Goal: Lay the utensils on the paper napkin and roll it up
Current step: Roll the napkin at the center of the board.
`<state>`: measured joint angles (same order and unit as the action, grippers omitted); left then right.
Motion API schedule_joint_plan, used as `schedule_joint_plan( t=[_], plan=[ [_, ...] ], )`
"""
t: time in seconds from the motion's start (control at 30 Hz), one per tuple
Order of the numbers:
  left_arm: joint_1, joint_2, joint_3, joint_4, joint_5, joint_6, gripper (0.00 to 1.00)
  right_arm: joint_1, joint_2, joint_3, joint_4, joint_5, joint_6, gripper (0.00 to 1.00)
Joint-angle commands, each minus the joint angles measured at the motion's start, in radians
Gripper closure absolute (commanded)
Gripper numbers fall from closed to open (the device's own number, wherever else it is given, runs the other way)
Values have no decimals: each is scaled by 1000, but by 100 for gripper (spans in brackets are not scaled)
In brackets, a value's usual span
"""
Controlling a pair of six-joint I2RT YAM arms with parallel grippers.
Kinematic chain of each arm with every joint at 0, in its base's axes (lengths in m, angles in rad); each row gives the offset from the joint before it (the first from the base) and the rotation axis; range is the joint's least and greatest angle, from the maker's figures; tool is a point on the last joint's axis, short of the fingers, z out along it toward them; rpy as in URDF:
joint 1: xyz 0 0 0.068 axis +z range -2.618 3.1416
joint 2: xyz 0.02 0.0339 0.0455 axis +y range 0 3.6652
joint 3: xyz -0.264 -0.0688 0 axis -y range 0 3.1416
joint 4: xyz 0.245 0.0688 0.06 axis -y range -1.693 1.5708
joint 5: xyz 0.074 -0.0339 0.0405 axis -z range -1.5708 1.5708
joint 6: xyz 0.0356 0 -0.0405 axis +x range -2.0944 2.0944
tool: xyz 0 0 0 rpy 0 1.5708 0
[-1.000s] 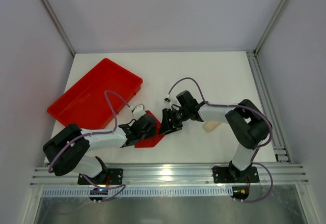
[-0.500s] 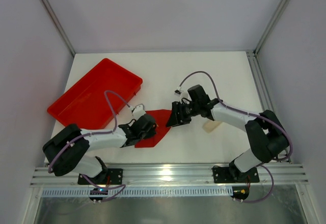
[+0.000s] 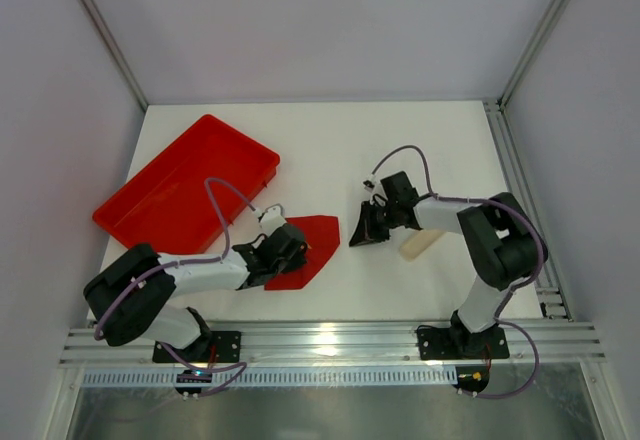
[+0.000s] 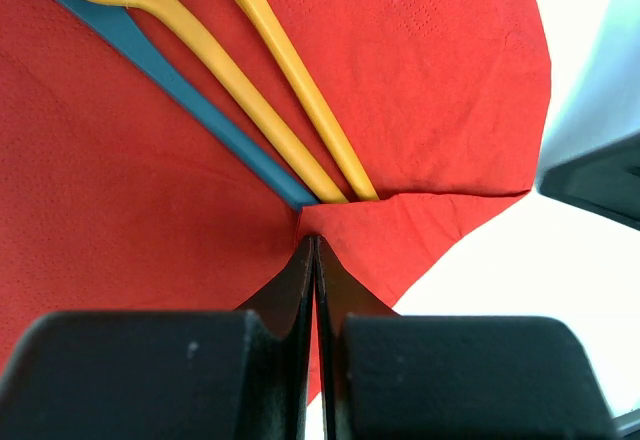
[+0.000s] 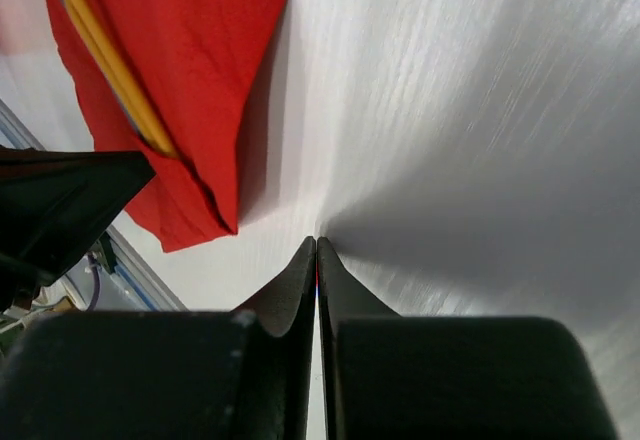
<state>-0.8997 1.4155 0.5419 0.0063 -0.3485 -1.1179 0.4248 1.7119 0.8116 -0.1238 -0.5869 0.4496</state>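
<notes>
The red paper napkin point(image 3: 314, 243) lies on the white table, folded over at one side. In the left wrist view, two yellow utensils point(image 4: 262, 110) and a blue one point(image 4: 190, 90) lie on the napkin point(image 4: 430, 80), their handle ends under a fold. My left gripper point(image 3: 288, 251) is shut on the napkin's edge point(image 4: 312, 245). My right gripper point(image 3: 364, 234) is shut and empty, its tips point(image 5: 317, 248) on bare table to the right of the napkin point(image 5: 180, 50). A yellow utensil point(image 5: 105, 55) shows there too.
A large red plastic tray point(image 3: 240, 140) sits at the back left, close behind my left arm. A short pale tan piece point(image 3: 419, 246) lies on the table beside my right forearm. Metal frame rails run along the right and near edges.
My right gripper has let go of the napkin and moved right, away from it. The napkin has opened out flatter. My left arm has stayed in place.
</notes>
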Motion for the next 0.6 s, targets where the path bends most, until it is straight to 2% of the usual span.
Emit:
schedule_joint_plan(
  t=[0.0, 0.17, 0.43, 0.57],
  plan=[
    [4, -6, 10, 8, -26, 15, 100, -1, 58, 17, 153, -27, 40, 96],
    [2, -7, 10, 4, -26, 17, 100, -1, 132, 11, 303, -68, 96, 96],
    [4, -7, 10, 7, -26, 15, 100, 8, 202, -6, 534, -238, 231, 96],
    [4, -4, 13, 9, -26, 15, 100, 40, 201, -2, 556, -272, 264, 96]
  ],
)
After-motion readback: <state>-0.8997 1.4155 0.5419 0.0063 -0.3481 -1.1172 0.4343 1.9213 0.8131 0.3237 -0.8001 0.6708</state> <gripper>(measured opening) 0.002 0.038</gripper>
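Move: The napkin's raised right edge is about 4 cm to the right hand's left and 2 cm ahead, roughly 1 cm below its shut fingers. The utensils' handle ends lie some 11 cm to the right hand's left, about level with it, and the wooden board is 15 cm to its right. From the left hand, whose fingertips are already on the folded napkin, that right edge is about 8 cm to the right and 5 cm ahead. With its fingers staying shut and low over the board, the right hand sweeps about 5 cm left and a little over 2 cm forward, dipping about 1 cm at first and easing back up late, so that the fingertips reach the napkin's raised right edge and tuck in under it. On the way the wrist tilts some 15 degrees so the leftward-pointing fingers lie flatter, while the left hand stays put with its shut tips still resting on the fold beside the handle ends. ##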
